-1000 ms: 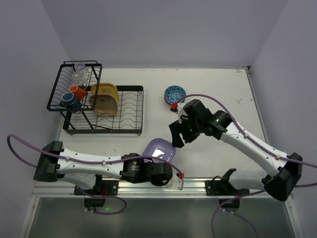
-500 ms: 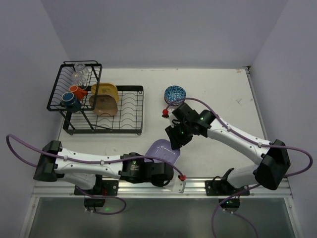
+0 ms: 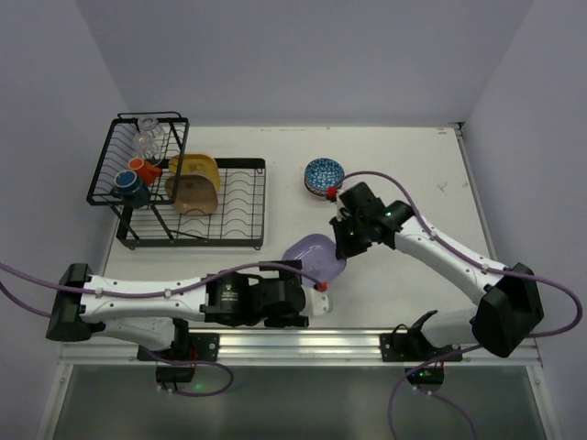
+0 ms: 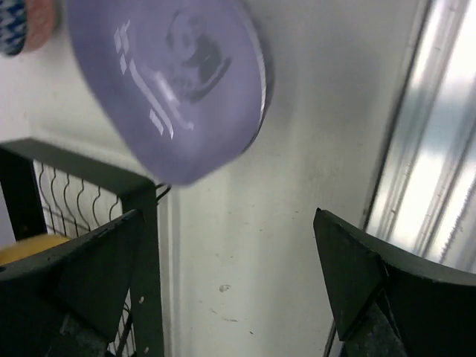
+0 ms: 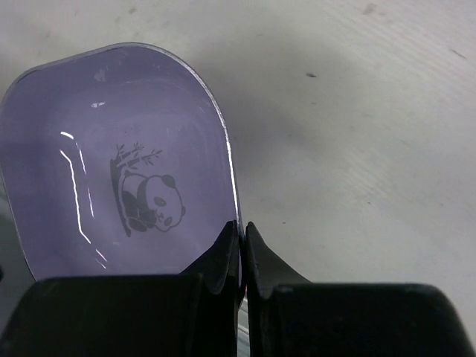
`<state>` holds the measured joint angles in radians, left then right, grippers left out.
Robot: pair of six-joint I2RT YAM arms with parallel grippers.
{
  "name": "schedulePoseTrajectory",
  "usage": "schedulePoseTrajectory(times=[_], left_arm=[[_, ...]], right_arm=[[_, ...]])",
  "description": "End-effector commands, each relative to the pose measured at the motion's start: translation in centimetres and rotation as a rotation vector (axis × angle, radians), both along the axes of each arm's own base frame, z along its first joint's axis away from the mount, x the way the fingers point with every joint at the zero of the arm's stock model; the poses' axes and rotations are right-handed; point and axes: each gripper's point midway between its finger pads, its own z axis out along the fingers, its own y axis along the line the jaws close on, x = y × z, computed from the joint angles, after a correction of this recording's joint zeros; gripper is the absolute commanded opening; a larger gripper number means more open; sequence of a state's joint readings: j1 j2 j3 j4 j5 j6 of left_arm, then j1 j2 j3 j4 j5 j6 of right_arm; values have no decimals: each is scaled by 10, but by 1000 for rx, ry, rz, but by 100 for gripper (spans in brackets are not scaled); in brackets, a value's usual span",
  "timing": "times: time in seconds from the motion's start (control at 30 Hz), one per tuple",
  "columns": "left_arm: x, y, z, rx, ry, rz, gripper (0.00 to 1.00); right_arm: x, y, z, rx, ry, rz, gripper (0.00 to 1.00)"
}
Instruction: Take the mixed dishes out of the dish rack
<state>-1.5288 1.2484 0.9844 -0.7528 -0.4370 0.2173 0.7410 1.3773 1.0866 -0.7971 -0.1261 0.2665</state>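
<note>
The lavender plate [image 3: 315, 257] with a panda print hangs over the table in front of the dish rack [image 3: 240, 206]. My right gripper [image 3: 347, 244] is shut on its right rim; in the right wrist view the fingertips [image 5: 232, 236] pinch the plate [image 5: 119, 163] edge. My left gripper [image 3: 309, 299] stands open close to the plate, holding nothing. From the left wrist the plate [image 4: 171, 82] floats beyond the wide-apart fingers [image 4: 357, 275]. In the rack stand a yellow plate [image 3: 195, 167], a tan plate [image 3: 191, 194], an orange mug [image 3: 142, 170], a dark mug [image 3: 129, 188] and a clear glass [image 3: 147, 139].
A blue-white patterned bowl [image 3: 323, 172] sits on the table to the right of the rack, just behind the right wrist. The metal rail [image 3: 367, 341] runs along the near table edge. The rack's black frame [image 4: 141, 245] is close to the left finger.
The left gripper has let go of the lavender plate and opened. The right gripper has closed on the plate's rim, and the plate now sits a little farther back and right.
</note>
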Motion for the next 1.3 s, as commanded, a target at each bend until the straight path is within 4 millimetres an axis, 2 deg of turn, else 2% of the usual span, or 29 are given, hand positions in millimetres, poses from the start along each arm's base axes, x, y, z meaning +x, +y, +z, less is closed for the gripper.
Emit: schedulePoseTrajectory(times=[0.0, 0.03, 0.07, 0.13, 0.17, 0.23, 0.27, 0.3, 0.33, 0.4, 0.43, 0.47, 0.5, 0.53, 0.57, 0.6, 0.63, 0.67, 0.7, 0.8, 0.9, 1.03, 1.27], left_arm=[[42, 12, 46, -270, -53, 301, 100], [56, 17, 53, -332, -60, 375, 100], [66, 26, 62, -383, -78, 426, 100], [74, 33, 71, -417, -107, 471, 100], [77, 36, 72, -435, -107, 516, 100], [88, 50, 75, -444, -162, 617, 100], [97, 59, 76, -450, -206, 680, 100], [102, 64, 77, -466, -228, 721, 100], [120, 71, 85, -564, -232, 819, 100], [128, 73, 86, -589, -203, 838, 100], [133, 74, 90, -611, -203, 846, 100], [135, 77, 96, -628, -208, 850, 100], [139, 81, 100, -639, -223, 860, 100], [140, 83, 104, -646, -231, 862, 100], [141, 85, 109, -662, -237, 863, 100], [142, 88, 111, -664, -249, 868, 100], [142, 93, 114, -673, -258, 874, 100], [141, 94, 116, -676, -264, 873, 100], [142, 98, 114, -669, -280, 876, 100], [140, 106, 114, -671, -302, 876, 100], [139, 107, 116, -693, -301, 863, 100], [137, 105, 120, -715, -289, 847, 100], [138, 99, 118, -710, -272, 835, 100]], right_arm=[[48, -44, 15, 73, -104, -331, 0], [55, -56, 9, 91, -110, -398, 0], [73, -75, 17, 151, -144, -515, 0], [81, -97, 13, 180, -155, -626, 0], [92, -120, 13, 182, -182, -723, 0], [107, -142, 14, 210, -231, -845, 0], [119, -160, 15, 220, -263, -935, 0], [125, -167, 13, 233, -268, -974, 0], [143, -194, 2, 239, -310, -1091, 0], [151, -208, 1, 216, -343, -1121, 0], [167, -210, 13, 221, -384, -1103, 0], [176, -213, -4, 149, -350, -1066, 0], [192, -217, 9, 123, -364, -1057, 0], [201, -218, 6, 95, -353, -1043, 0], [208, -220, -18, 41, -299, -1033, 0], [214, -233, -24, 8, -285, -1036, 0], [227, -236, -17, 0, -298, -1023, 0], [230, -238, -38, -50, -257, -984, 0], [238, -238, -36, -64, -258, -957, 0], [238, -249, -60, -165, -196, -885, 0], [237, -246, -71, -130, -163, -796, 4], [243, -245, -74, -119, -133, -715, 7], [246, -251, -77, -154, -105, -730, 27]])
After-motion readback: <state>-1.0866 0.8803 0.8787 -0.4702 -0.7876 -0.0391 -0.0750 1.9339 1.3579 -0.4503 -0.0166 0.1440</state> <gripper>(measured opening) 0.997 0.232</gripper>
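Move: The right hand already holds the purple plate by its right rim, its middle about 8 cm to the left and level fore and aft. The free table spot for it is some 25 cm ahead, 17 cm right and 9 cm below; the bowl stack is 27 cm ahead and 4 cm left. From the open left hand, the brown plate in the rack is roughly 30 cm ahead, 27 cm left and 5 cm lower, the yellow plate 6 cm farther out beyond it. Swing the right gripper and the purple plate right and forward, about 25 cm each way, to the open table right of the bowl stack, turning clockwise some 60 degrees, then partly back; lower the plate and start parting the fingers at its rim. Meanwhile bring the left gripper, still open, forward, up and left towards the rack, turning counter-clockwise, then hold it short of the rack's plates. ##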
